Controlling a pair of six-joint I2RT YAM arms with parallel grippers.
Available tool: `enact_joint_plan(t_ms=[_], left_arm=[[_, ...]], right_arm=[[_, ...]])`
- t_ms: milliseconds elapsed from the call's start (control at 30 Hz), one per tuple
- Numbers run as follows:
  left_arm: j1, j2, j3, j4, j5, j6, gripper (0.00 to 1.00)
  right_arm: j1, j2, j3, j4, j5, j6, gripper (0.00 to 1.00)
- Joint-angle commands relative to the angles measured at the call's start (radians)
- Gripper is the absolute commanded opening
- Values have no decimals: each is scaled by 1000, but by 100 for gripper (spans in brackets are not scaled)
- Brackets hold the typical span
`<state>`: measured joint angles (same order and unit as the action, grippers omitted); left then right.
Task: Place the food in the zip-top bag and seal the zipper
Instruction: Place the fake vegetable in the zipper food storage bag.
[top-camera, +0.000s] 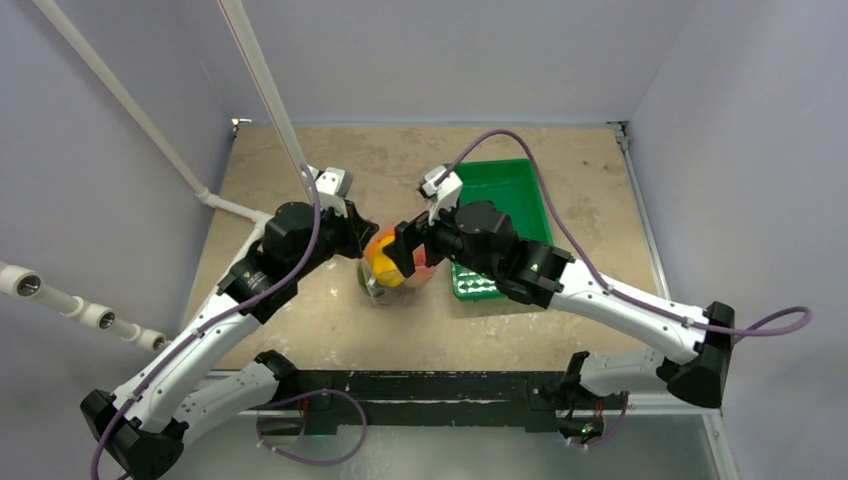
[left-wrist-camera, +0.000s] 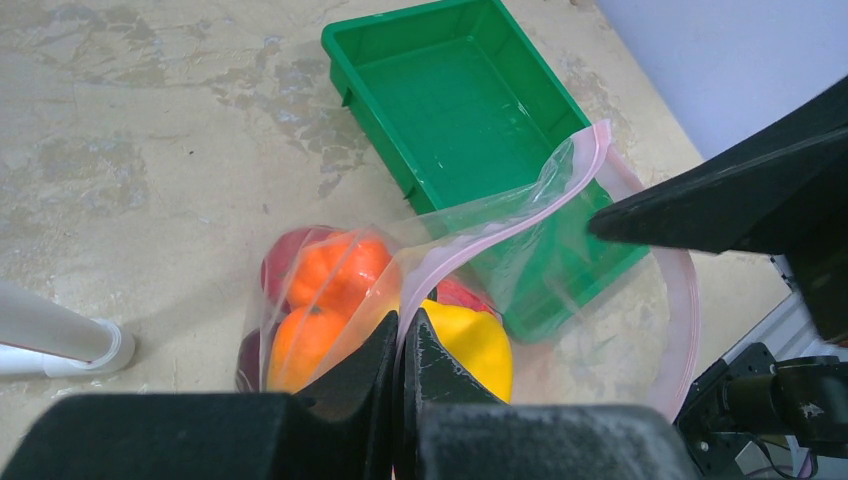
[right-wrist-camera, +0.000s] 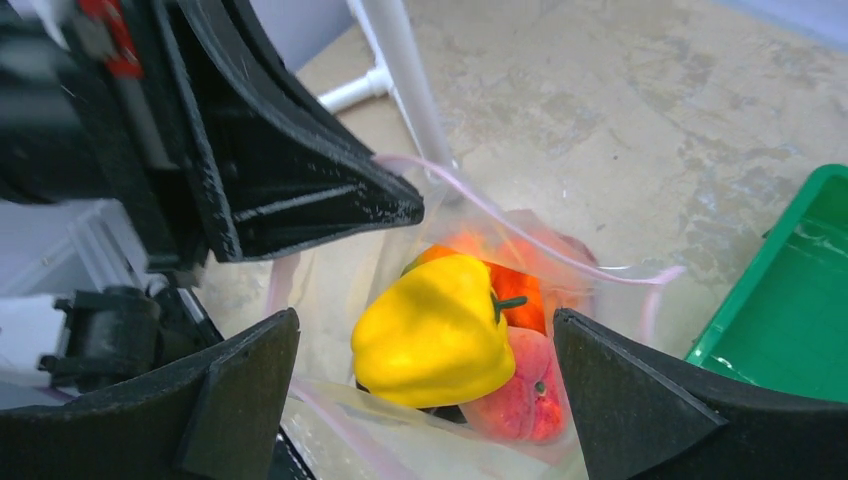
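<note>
The clear zip-top bag (top-camera: 397, 283) stands mid-table with its mouth open upward. The food lies inside it: a yellow pepper (right-wrist-camera: 430, 335), a peach (right-wrist-camera: 520, 395), orange fruits (left-wrist-camera: 335, 275) and a dark red piece (left-wrist-camera: 285, 255). My left gripper (left-wrist-camera: 403, 330) is shut on the bag's rim, pinching the pinkish zipper (left-wrist-camera: 480, 240) strip. My right gripper (right-wrist-camera: 425, 320) hangs open over the bag's mouth, its fingers either side of the pepper and apart from it. In the top view, both grippers (top-camera: 385, 245) meet over the bag.
The green tray (left-wrist-camera: 450, 90) sits just right of the bag with nothing in it, its near corner behind the plastic. A white pipe (right-wrist-camera: 400, 70) rises from the table left of the bag. Walls close in on three sides.
</note>
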<state>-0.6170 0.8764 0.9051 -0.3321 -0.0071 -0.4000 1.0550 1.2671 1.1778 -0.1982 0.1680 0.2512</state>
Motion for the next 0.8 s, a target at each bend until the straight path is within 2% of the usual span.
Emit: enact_joint_plan(t_ms=[0,233,633,767], left_arm=[[4,-13,9,16,2,20,0],[4,-10,10,16,2,18,0],[3,-20,7,24,27,24,0],[4,-20,6,25,28,24,0]], right_arm=[[4,-113,70,49,101,81,99],[3,-198,66,16,184,203,99],[3,-184,14,-138,244,365,99],[3,-194,-27,-166,246,417,91]])
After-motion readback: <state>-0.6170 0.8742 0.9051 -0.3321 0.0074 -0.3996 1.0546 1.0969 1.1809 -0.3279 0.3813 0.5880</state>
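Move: Some 7 cm ahead of the right hand and 6 cm to its right, about level, is the free right corner of the bag's zipper mouth. The yellow pepper, already let go, lies about 6 cm below, 3 cm left and 1 cm ahead; the left gripper's tips are 3 cm ahead, 4 cm left. The green tray sits about 22 cm right, 8 cm ahead and well below. From the left hand that corner lies roughly 11 cm right and 4 cm ahead. Lifting away from the yellow pepper with its fingers still wide open, the right hand rises about 10 cm out of the bag's mouth while shifting some 5 cm right, then sinks back about 6 cm. On the way it rolls its left side up and turns clockwise, each some 15 degrees, tipping down a little. The left hand stays put, keeping its pinch on the mouth's left edge. ##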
